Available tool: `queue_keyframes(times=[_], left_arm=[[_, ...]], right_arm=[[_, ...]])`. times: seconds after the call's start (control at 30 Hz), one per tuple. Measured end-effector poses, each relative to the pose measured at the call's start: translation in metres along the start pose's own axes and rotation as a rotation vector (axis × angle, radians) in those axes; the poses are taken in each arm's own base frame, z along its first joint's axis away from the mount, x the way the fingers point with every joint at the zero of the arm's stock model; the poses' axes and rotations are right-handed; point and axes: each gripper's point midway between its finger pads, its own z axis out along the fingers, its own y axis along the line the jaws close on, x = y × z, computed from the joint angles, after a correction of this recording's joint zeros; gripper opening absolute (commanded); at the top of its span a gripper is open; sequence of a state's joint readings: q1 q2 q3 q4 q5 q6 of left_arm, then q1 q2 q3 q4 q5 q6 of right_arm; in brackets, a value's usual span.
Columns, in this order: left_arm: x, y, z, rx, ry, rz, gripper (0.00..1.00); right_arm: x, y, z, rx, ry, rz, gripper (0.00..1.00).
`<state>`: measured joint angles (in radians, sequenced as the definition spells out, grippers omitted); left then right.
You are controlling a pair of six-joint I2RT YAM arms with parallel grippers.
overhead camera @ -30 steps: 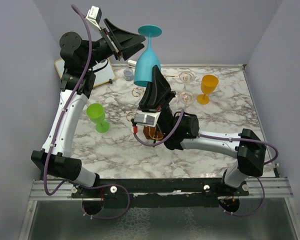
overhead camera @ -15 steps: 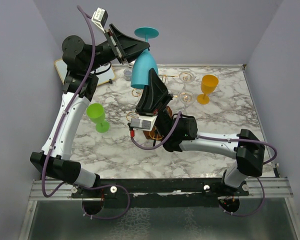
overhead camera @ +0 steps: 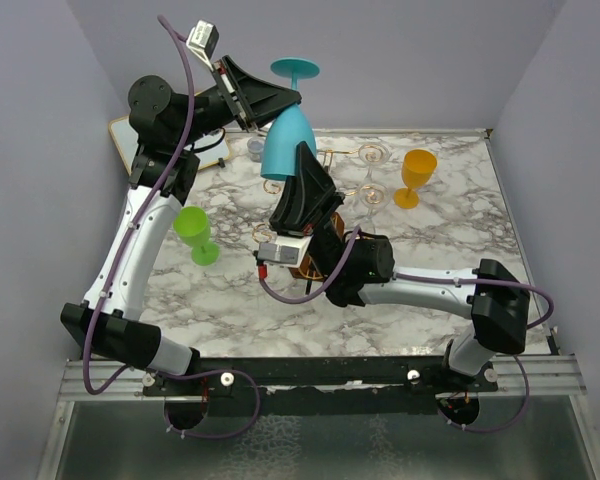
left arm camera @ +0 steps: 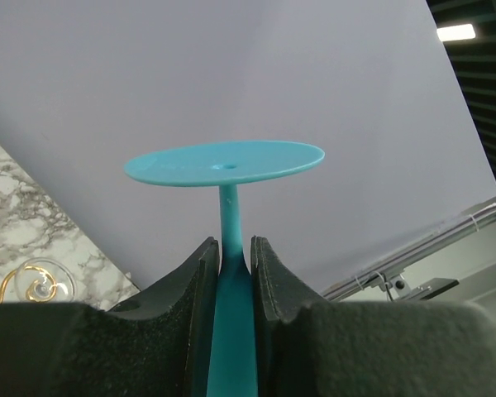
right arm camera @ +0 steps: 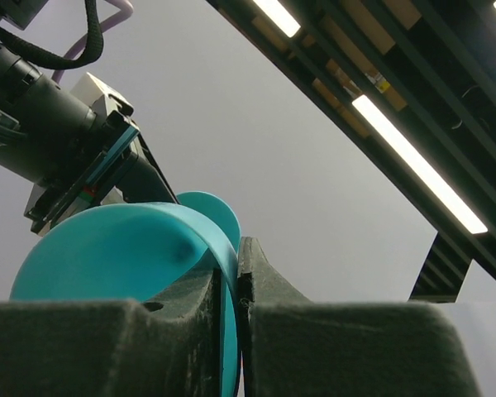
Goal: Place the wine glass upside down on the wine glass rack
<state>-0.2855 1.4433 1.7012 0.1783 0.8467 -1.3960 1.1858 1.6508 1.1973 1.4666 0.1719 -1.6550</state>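
Note:
The teal wine glass [overhead camera: 285,140] hangs upside down in mid-air over the back of the table, its foot [overhead camera: 295,68] uppermost. My left gripper [overhead camera: 280,100] reaches in from the left; in the left wrist view its jaws press both sides of the glass [left arm camera: 223,161] where stem meets bowl, left gripper [left arm camera: 234,248] shut on it. My right gripper [overhead camera: 302,150] points up from below, shut on the bowl's rim [right arm camera: 116,248], right gripper [right arm camera: 236,248]. The wine glass rack [overhead camera: 365,157] shows gold scroll arms behind the right arm; its brown base [overhead camera: 302,266] is mostly hidden.
A green glass [overhead camera: 195,232] stands upright at the left. An orange glass [overhead camera: 416,175] stands at the back right. A white board [overhead camera: 212,152] and a small grey cup [overhead camera: 255,148] lie at the back left. Purple walls enclose the marble table [overhead camera: 230,290].
The left gripper's jaws have closed in around the glass near its stem. The glass and the right gripper have shifted slightly left.

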Motion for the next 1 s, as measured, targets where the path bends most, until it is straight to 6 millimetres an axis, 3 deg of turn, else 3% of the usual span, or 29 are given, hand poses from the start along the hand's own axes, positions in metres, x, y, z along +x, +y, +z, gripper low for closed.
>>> queue_keyframes(times=[0.17,0.3,0.53,0.63,0.77,0.9,1.0], left_arm=[[0.008,-0.008,-0.002,0.028,0.042,0.030,0.00],[0.006,-0.026,-0.006,0.048,0.057,0.109,0.00],[-0.010,-0.078,-0.017,0.105,0.009,0.330,0.00],[-0.022,-0.086,-0.018,0.085,-0.024,0.434,0.00],[-0.045,-0.080,-0.018,-0.013,-0.110,0.603,0.00],[-0.067,-0.061,-0.026,-0.154,-0.187,0.780,0.00],[-0.075,-0.029,-0.040,-0.299,-0.212,0.898,0.00]], right_arm=[[-0.001,0.005,-0.003,-0.020,-0.003,0.011,0.64],[0.000,0.010,-0.008,-0.075,-0.006,0.029,0.73],[-0.002,-0.006,-0.011,-0.136,-0.006,0.078,0.99],[-0.003,-0.001,-0.017,-0.175,-0.003,0.088,0.99],[-0.002,0.012,-0.029,-0.251,0.010,0.089,0.99],[-0.005,0.009,-0.040,-0.311,0.023,0.115,0.99],[-0.003,-0.009,-0.049,-0.353,0.033,0.155,0.99]])
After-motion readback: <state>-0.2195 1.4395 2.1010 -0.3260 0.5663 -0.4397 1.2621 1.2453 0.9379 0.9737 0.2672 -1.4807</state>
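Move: The left hand holds the blue wine glass by its stem, high over the rack; the rack's empty near-left hook is roughly 11 cm back, 6 cm left and 26 cm below. A clear glass hangs on the middle-left hook, some 9 cm beyond that empty one and 2 cm to its right. The green glass stands about 21 cm left of the hand, 3 cm back and 46 cm down. From the right hand, pinching the rim, the blue glass's middle is about 4 cm ahead, 2 cm left, 3 cm up. Back about 4 cm while rising some 8 cm, then forward and left with a slight sink, the left hand carries the blue glass off, keeping its stem grip, rolling some 50 degrees and swinging counter-clockwise. The right fingers open wide, let go of the rim and draw away down, then also back and right. ##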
